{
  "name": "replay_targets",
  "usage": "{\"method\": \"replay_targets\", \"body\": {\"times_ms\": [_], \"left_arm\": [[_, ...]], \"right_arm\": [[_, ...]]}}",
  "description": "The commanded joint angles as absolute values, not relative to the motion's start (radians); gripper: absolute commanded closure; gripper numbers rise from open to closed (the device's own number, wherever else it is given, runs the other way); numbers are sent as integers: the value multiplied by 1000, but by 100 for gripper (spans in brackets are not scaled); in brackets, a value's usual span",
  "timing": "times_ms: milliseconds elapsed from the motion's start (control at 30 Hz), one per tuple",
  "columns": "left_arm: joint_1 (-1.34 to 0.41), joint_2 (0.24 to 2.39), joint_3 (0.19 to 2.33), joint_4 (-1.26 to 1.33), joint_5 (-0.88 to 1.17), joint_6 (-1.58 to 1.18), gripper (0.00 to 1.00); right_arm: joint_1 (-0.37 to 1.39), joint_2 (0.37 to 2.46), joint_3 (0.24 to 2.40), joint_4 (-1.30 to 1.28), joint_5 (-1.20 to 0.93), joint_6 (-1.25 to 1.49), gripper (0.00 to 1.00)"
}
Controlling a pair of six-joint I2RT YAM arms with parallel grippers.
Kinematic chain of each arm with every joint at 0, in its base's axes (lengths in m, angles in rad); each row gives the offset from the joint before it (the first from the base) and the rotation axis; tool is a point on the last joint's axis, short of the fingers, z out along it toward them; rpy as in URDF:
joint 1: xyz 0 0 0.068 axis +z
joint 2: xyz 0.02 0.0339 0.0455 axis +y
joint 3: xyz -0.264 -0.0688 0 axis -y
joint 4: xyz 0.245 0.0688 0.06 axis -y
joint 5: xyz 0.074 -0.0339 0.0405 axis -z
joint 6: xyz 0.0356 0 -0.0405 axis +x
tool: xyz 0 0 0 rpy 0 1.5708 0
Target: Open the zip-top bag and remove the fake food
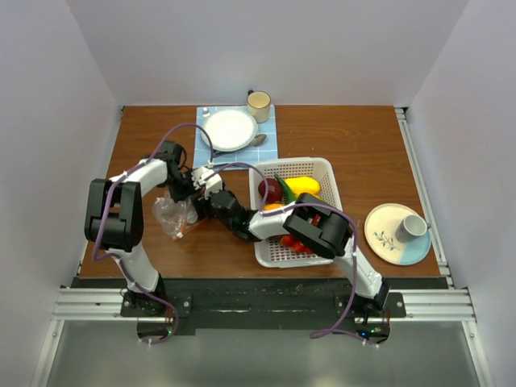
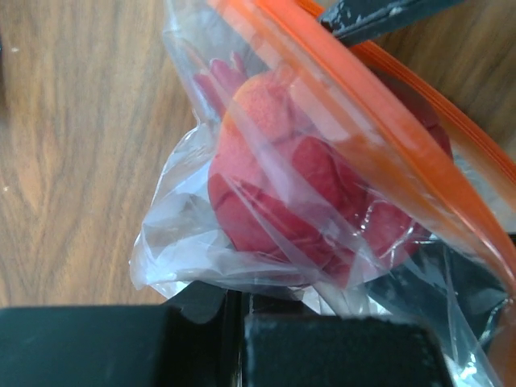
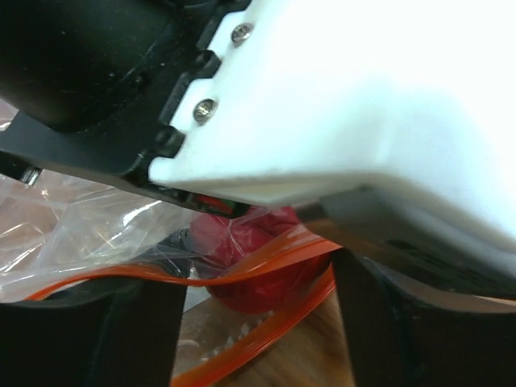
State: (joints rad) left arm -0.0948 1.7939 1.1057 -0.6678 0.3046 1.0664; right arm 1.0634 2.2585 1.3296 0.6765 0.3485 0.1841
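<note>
The zip-top bag (image 1: 172, 218) is clear and crinkly and lies on the wood table, left of the basket. My left gripper (image 1: 184, 193) (image 2: 240, 310) is shut on its plastic near the top. Inside, a red piece of fake food (image 2: 282, 185) (image 3: 250, 266) shows behind the orange zip strip (image 2: 363, 121) (image 3: 266, 262), whose two sides are parted. My right gripper (image 1: 201, 201) (image 3: 258, 330) is open at the bag's mouth, with the strip running between its fingers (image 3: 121, 330). More fake food lies in the white basket (image 1: 294, 163): a yellow piece (image 1: 302, 185), a maroon one (image 1: 270, 190) and small red ones (image 1: 294, 242).
A white plate (image 1: 230, 129) and a spoon (image 1: 256, 139) lie on a blue mat at the back, with a cup (image 1: 259, 105) beside them. A saucer (image 1: 385, 234) with a mug (image 1: 413, 227) sits at the right edge. My right arm stretches over the basket's near side.
</note>
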Motion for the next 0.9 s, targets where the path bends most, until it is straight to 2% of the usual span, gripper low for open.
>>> {"method": "replay_targets", "body": {"times_ms": [0,33,133,333,433,500,533,633,667,700,767,800,833,867], "left_arm": [[-150,1856,1022,-884,377,1101,100],[-149,1853,1025,-882,380,1095,100],[-127,1850,1051,-862,373,1071,100],[-9,1928,1224,-844,406,974,100],[0,1913,1233,-807,388,928,100],[0,1879,1224,-795,390,919,100],[0,1867,1220,-799,399,914,100],[-2,1790,1223,-836,460,891,98],[-12,1766,1226,-851,477,879,93],[-23,1712,1230,-854,482,841,79],[-55,1651,1244,-856,495,798,65],[-64,1588,1249,-848,499,749,48],[-74,1556,1250,-839,502,723,41],[-83,1528,1252,-822,521,703,34]], "right_arm": [[1057,2212,1295,698,311,215,38],[1055,2201,1276,693,311,213,44],[1060,2116,1214,666,308,210,52],[1071,1838,1068,514,244,218,55],[1071,1674,1025,376,229,221,54],[1072,1593,1003,253,282,218,54],[1069,1544,990,218,395,210,55],[1019,1386,934,115,552,198,59],[997,1337,927,48,583,221,59],[971,1318,910,13,598,239,60],[908,1275,890,-67,623,282,57],[904,1267,878,-84,638,287,52],[902,1259,877,-103,646,287,32],[902,1256,884,-150,644,299,21]]}}
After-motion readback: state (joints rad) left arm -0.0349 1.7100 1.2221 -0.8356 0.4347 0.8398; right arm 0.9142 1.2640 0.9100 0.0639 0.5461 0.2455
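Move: The pomegranate is already between the right gripper's fingers in the bag's mouth. The basket it is to go to has its middle about 30 cm to that hand's right, 3 cm nearer and roughly level. In the basket a dark red fruit lies some 22 cm right and 3 cm ahead, a yellow fruit 33 cm right and 5 cm ahead. The bag's middle is about 7 cm left and 4 cm back. The left gripper pinches the bag, the pomegranate about 4 cm right and 2 cm ahead of it. Keep the right gripper's grip on the pomegranate and draw it out of the bag, easing back and right, then climbing steeply some 18 cm and sweeping right about 24 cm towards the basket, turning clockwise near the end. Let the left gripper hold the bag almost in place meanwhile, then open and rise about 5 cm. ##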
